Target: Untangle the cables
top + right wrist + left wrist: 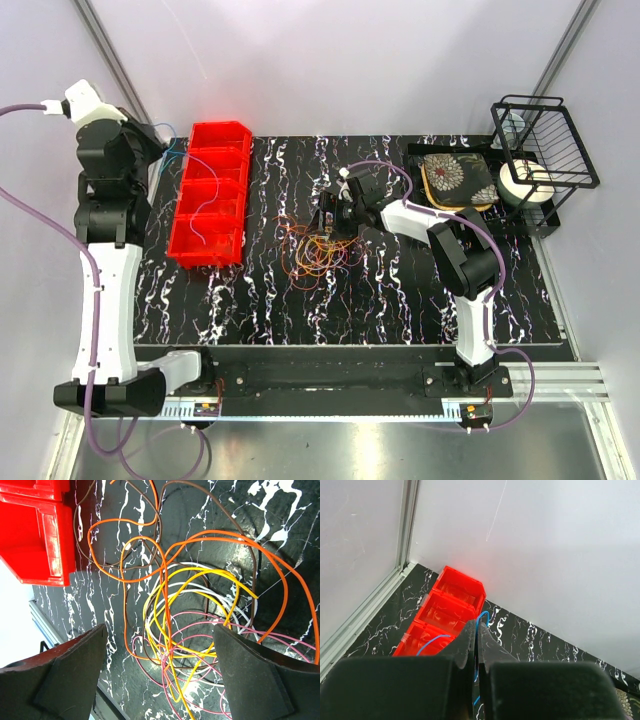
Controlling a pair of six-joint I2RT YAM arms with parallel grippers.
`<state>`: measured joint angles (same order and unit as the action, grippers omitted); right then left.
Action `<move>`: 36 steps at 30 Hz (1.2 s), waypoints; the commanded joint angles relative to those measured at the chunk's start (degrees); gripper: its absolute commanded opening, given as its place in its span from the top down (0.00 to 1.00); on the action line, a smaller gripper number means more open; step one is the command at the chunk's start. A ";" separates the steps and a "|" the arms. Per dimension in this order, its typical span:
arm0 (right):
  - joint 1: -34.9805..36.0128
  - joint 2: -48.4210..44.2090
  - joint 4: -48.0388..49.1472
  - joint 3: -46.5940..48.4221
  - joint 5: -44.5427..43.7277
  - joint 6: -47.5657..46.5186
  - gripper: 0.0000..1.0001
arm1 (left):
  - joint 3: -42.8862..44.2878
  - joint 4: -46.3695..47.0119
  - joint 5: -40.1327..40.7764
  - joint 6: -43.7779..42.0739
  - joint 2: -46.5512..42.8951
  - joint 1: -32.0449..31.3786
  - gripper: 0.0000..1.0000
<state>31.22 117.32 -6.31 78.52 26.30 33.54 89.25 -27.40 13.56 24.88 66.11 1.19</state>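
Observation:
The cables [320, 255] lie in a loose tangle of orange, yellow, pink, white and brown loops on the black marbled mat. My right gripper [330, 215] hangs just above the tangle's far side. In its wrist view the right gripper [159, 630] stands open, the yellow and pink loops [185, 645] below the gap and nothing between the fingers. My left gripper [160, 150] is raised at the far left beside the red bin [212, 195]. In its wrist view the left gripper [476, 625] is shut on a thin blue cable [483, 616] that curls out past the tips.
The red bin [451, 600] has several compartments, and a blue wire [207, 230] lies in its near one. At the back right stand a black wire rack [545, 135], a patterned pad [455, 180] and a white roll [527, 185]. White walls enclose the table.

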 commanded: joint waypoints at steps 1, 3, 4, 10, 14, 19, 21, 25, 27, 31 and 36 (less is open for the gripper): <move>-0.20 -2.36 1.12 0.40 1.20 0.47 0.07 | 0.66 1.03 0.85 -1.33 1.30 0.30 1.00; -0.29 -2.36 1.12 0.40 1.20 0.47 0.07 | -1.17 1.47 1.20 -1.15 1.31 0.22 1.00; -0.29 -2.36 1.03 0.40 1.20 0.47 0.07 | -2.06 1.90 1.38 -1.15 1.22 0.30 1.00; -0.20 -2.01 1.30 0.40 1.64 0.74 0.07 | -7.60 5.07 2.61 -1.59 1.57 0.22 1.00; -0.20 -1.83 1.30 0.49 1.65 0.82 0.07 | -8.83 4.29 2.35 -0.72 1.92 0.22 1.00; -0.20 -1.57 1.30 0.58 1.64 0.83 0.07 | -15.59 2.80 3.49 1.83 -0.89 0.22 1.00; -0.20 -1.30 1.38 0.76 1.73 0.91 0.07 | -19.28 1.83 4.98 2.80 -1.42 0.22 1.00; -0.28 -0.86 1.82 0.58 2.26 1.44 0.08 | -25.35 1.56 6.21 5.52 -2.30 0.22 1.00; -0.28 -0.60 1.91 0.67 2.43 1.44 0.07 | -27.90 1.73 6.83 6.40 -2.30 0.30 1.00; -0.20 -0.60 1.91 0.58 2.52 1.44 0.08 | -29.92 2.17 9.28 7.63 -1.16 0.30 1.00; -0.20 -0.25 2.00 0.76 2.79 1.70 0.08 | -29.66 2.61 10.61 8.95 1.74 0.22 1.00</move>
<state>31.18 117.32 -6.24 78.52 27.79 34.65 59.00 -27.57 21.02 31.81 66.11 1.19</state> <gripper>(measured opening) 0.921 0.009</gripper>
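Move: About 42 cm below the left hand, some 2 cm back and 3 cm to its right, is the near compartment of the red tray, the place the held blue cable is taken to. The next compartment lies about 9 cm beyond that one. The cable tangle is roughly 33 cm to the hand's right, 6 cm back and 44 cm below. From the right hand the near compartment lies about 29 cm left, 3 cm back and 3 cm lower. Lowering the blue cable towards the red tray's near compartment, the left hand sinks about 23 cm almost straight down, easing a couple of centimetres forward before drawing back a little more. The wrist tips the fingers down by some 30 degrees and turns slightly counter-clockwise. The fingers stay shut on the cable throughout. ##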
